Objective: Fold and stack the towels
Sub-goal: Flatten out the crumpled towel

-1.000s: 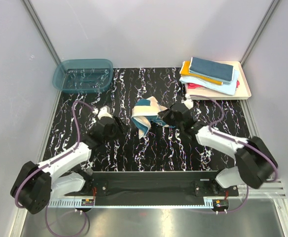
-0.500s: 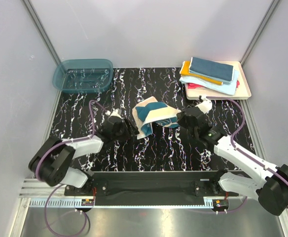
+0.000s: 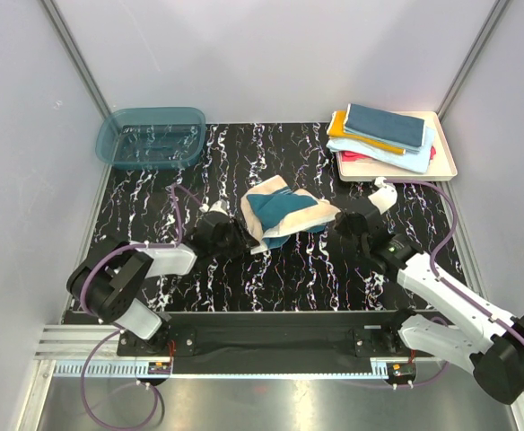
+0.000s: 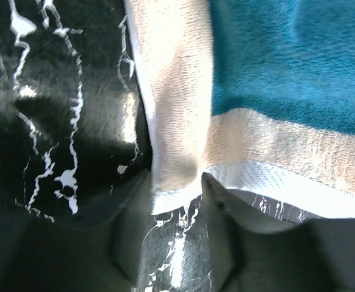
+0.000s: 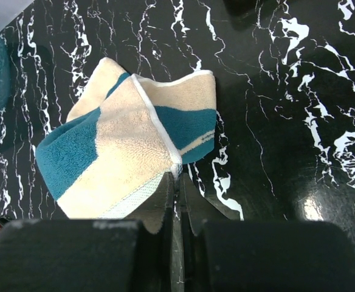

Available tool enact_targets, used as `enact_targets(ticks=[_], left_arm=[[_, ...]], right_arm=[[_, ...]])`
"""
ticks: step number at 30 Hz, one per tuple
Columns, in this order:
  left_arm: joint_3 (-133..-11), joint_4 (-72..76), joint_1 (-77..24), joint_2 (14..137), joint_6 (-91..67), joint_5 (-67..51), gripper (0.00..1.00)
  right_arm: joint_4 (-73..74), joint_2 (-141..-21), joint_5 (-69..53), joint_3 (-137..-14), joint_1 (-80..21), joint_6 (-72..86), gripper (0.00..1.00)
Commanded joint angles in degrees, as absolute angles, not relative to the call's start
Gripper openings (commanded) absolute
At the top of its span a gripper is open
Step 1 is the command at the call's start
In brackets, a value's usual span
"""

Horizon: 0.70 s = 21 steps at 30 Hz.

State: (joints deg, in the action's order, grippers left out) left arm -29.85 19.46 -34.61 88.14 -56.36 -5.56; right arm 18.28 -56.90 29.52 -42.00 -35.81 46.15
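A dark teal towel with a cream border (image 3: 284, 214) lies crumpled and partly spread at the table's middle. My right gripper (image 3: 341, 219) is at its right corner. In the right wrist view this gripper (image 5: 177, 177) is shut on the towel's (image 5: 123, 152) white-edged corner. My left gripper (image 3: 238, 236) is low at the towel's left edge. In the left wrist view a cream corner of the towel (image 4: 174, 182) hangs between the two fingers of the left gripper (image 4: 176, 185). Those fingers stand apart, and the table shows between them. Several folded towels (image 3: 383, 135) are stacked at the back right.
The folded stack rests on a cream tray (image 3: 446, 162) at the back right corner. A translucent teal basin (image 3: 150, 136) stands at the back left. Grey walls close in the black marbled table (image 3: 271, 278) on three sides.
My right gripper has drawn the towel's corner to the right, spreading the cloth wider. My left arm has moved right, up to the towel's left corner, and its jaws have narrowed round it.
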Motion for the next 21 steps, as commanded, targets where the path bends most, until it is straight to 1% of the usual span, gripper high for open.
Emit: enact_targets(ticks=[1, 7, 9, 12, 13, 17, 21], left_arm=[[-29.36, 18.73, -35.33, 85.79, -58.27, -3.52, 0.40], [-29.62, 17.76, -35.42, 83.94, -58.01, -2.90, 0.19], [-30.14, 16.62, -35.51, 82.89, -57.48, -2.38, 0.14], [-31.46, 14.51, -35.33, 81.13, -56.43, -1.58, 0.02], [-32.07, 13.54, -35.42, 79.64, -55.99, -1.41, 0.00], [-35.32, 5.57, -35.33, 73.85, -52.83, 1.65, 0.00], [-41.64, -3.15, -35.33, 67.43, -47.48, 5.27, 0.00]], right_arm=[[18.63, -55.46, 31.47, -41.48, -35.07, 45.18, 0.00], [18.46, -56.16, 30.68, -42.27, -34.80, 44.56, 0.00], [18.54, -56.34, 30.41, -42.89, -34.72, 44.12, 0.00], [18.63, -56.51, 29.71, -43.85, -34.63, 43.07, 0.00], [19.15, -56.43, 29.62, -44.21, -34.54, 42.63, 0.00], [21.00, -56.69, 27.52, -47.19, -34.19, 39.04, 0.00], [24.60, -56.87, 22.52, -53.59, -34.10, 36.13, 0.00]])
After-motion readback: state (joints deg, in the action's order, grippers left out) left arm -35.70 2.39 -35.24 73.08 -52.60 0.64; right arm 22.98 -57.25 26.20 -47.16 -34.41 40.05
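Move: The towel's near-left beige corner lies right between my left hand's half-open fingers, roughly 1 cm ahead, 1 cm to the right and 1 cm below. The crumpled teal middle is some 8 cm ahead of my left hand and 7 cm right, about level in height. From my right hand, which already pinches another towel corner at its fingertips, that near-left corner lies about 20 cm left, 1 cm back and 15 cm down. I shut my left fingers on the beige corner down at the table, barely shifting while they close, then lift it off, speeding up to about 7 cm higher with a slight drift left and the fingertips tipping up a little. My right hand keeps its pinch nearly in place, then rises around 2 cm at the end. ##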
